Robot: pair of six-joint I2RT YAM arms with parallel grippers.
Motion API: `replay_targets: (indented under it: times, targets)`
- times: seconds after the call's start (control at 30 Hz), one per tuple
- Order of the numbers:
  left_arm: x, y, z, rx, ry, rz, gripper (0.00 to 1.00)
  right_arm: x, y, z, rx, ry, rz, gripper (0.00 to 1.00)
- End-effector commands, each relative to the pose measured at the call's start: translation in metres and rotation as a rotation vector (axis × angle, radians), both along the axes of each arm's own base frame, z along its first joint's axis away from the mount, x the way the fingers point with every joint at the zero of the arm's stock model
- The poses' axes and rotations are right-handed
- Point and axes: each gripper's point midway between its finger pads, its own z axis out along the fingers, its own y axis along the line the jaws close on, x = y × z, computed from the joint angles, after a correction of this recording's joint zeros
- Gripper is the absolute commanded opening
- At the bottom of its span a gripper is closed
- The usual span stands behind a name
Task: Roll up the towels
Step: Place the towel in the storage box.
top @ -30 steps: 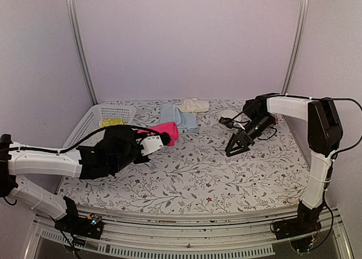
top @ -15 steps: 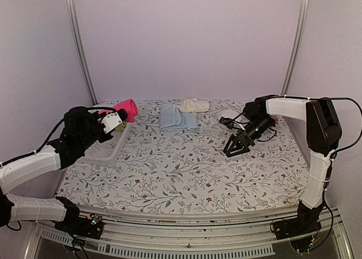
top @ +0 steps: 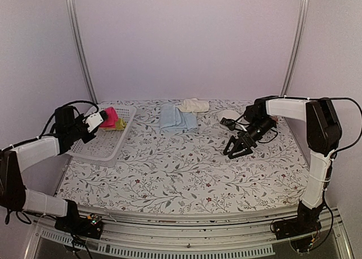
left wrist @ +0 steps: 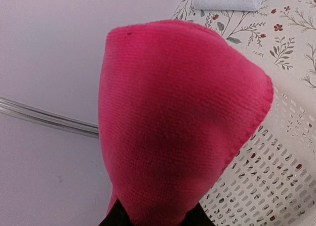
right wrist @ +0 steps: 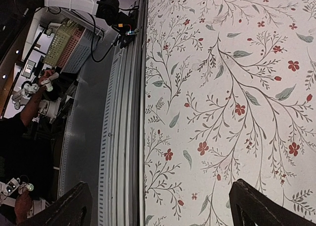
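Observation:
My left gripper (top: 104, 120) is shut on the hot pink towel (top: 111, 116), holding it over the far end of the white basket (top: 96, 147). In the left wrist view the bundled pink towel (left wrist: 182, 122) fills the frame and hides the fingertips. A yellow-green towel (top: 120, 125) lies in the basket beside it. The light blue towel (top: 176, 117) lies folded at the back middle, with the cream towel (top: 194, 105) behind it. My right gripper (top: 235, 152) hovers open and empty over the floral covering (right wrist: 222, 88), right of centre.
The basket's perforated wall (left wrist: 276, 176) sits just under the pink towel. A small pale object (top: 229, 115) lies near the right arm's wrist. Metal frame posts stand at the back corners. The table's front rail (right wrist: 123, 137) shows in the right wrist view.
The left arm has swung left with the pink towel, from the table's middle to over the basket, then lowered it. The right gripper has hardly moved.

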Motion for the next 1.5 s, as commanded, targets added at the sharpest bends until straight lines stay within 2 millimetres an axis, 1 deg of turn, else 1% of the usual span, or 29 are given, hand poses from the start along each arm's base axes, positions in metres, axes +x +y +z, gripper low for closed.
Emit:
replay_targets:
  times: [0.0,0.1,0.2,0.3,0.37,0.53,0.63,0.73,0.83,1.1,1.3,1.47]
  targets:
    - [0.006,-0.001,0.000,-0.038,0.008,-0.074,0.00,-0.009,0.000,0.018,0.054,-0.047,0.031,0.99]
    - [0.007,0.003,-0.011,-0.004,0.028,-0.070,0.00,-0.009,-0.001,0.016,0.047,-0.053,0.032,0.99]
    - [0.008,0.011,-0.021,0.058,0.029,-0.052,0.00,-0.011,-0.001,0.022,0.064,-0.059,0.035,0.99]
    - [0.011,0.022,-0.027,0.103,0.001,-0.027,0.00,-0.012,-0.002,0.023,0.062,-0.075,0.040,0.99]
    - [0.014,0.026,-0.037,0.132,0.015,-0.026,0.00,-0.012,-0.002,0.023,0.060,-0.082,0.041,0.99]
    - [0.020,0.027,-0.066,0.206,0.092,-0.068,0.00,-0.013,-0.002,0.027,0.070,-0.084,0.038,0.99]
    - [0.023,0.031,-0.071,0.229,0.085,-0.066,0.00,-0.013,-0.001,0.026,0.071,-0.080,0.038,0.99]
    - [0.025,0.030,-0.084,0.266,0.113,-0.095,0.00,-0.013,-0.002,0.021,0.064,-0.063,0.039,0.99]
    - [0.030,0.031,-0.093,0.284,0.135,-0.100,0.00,-0.013,-0.001,0.018,0.064,-0.045,0.041,0.99]
    - [0.051,0.034,-0.105,0.321,0.168,-0.108,0.00,-0.013,-0.001,0.012,0.061,-0.027,0.044,0.99]
    - [0.065,0.039,-0.112,0.347,0.172,-0.100,0.00,-0.013,-0.001,0.004,0.048,-0.007,0.046,0.99]
    - [0.083,0.043,-0.123,0.383,0.189,-0.076,0.00,-0.012,-0.002,-0.003,0.037,0.016,0.044,0.99]
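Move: The left hand holds the pink towel above the white storage box, whose middle lies about 6 cm ahead of the hand, 3 cm to its left and 15 cm below. Already in the box, the yellow towel is some 13 cm ahead of the hand and 1 cm to its right. The light-blue towel lies about 17 cm ahead and 32 cm to the right. From the idle right hand, the box is roughly 57 cm left, 19 cm ahead and 12 cm below. Down first, with a slight drift forward and left, the left hand lowers the pink towel about 12 cm into the storage box, then carries it nearly level some 4 cm forward towards the yellow towel. On the way the wrist tips the fingers farther down and rolls its left side up, some 20 degrees in all; the fingers keep their pinch. ##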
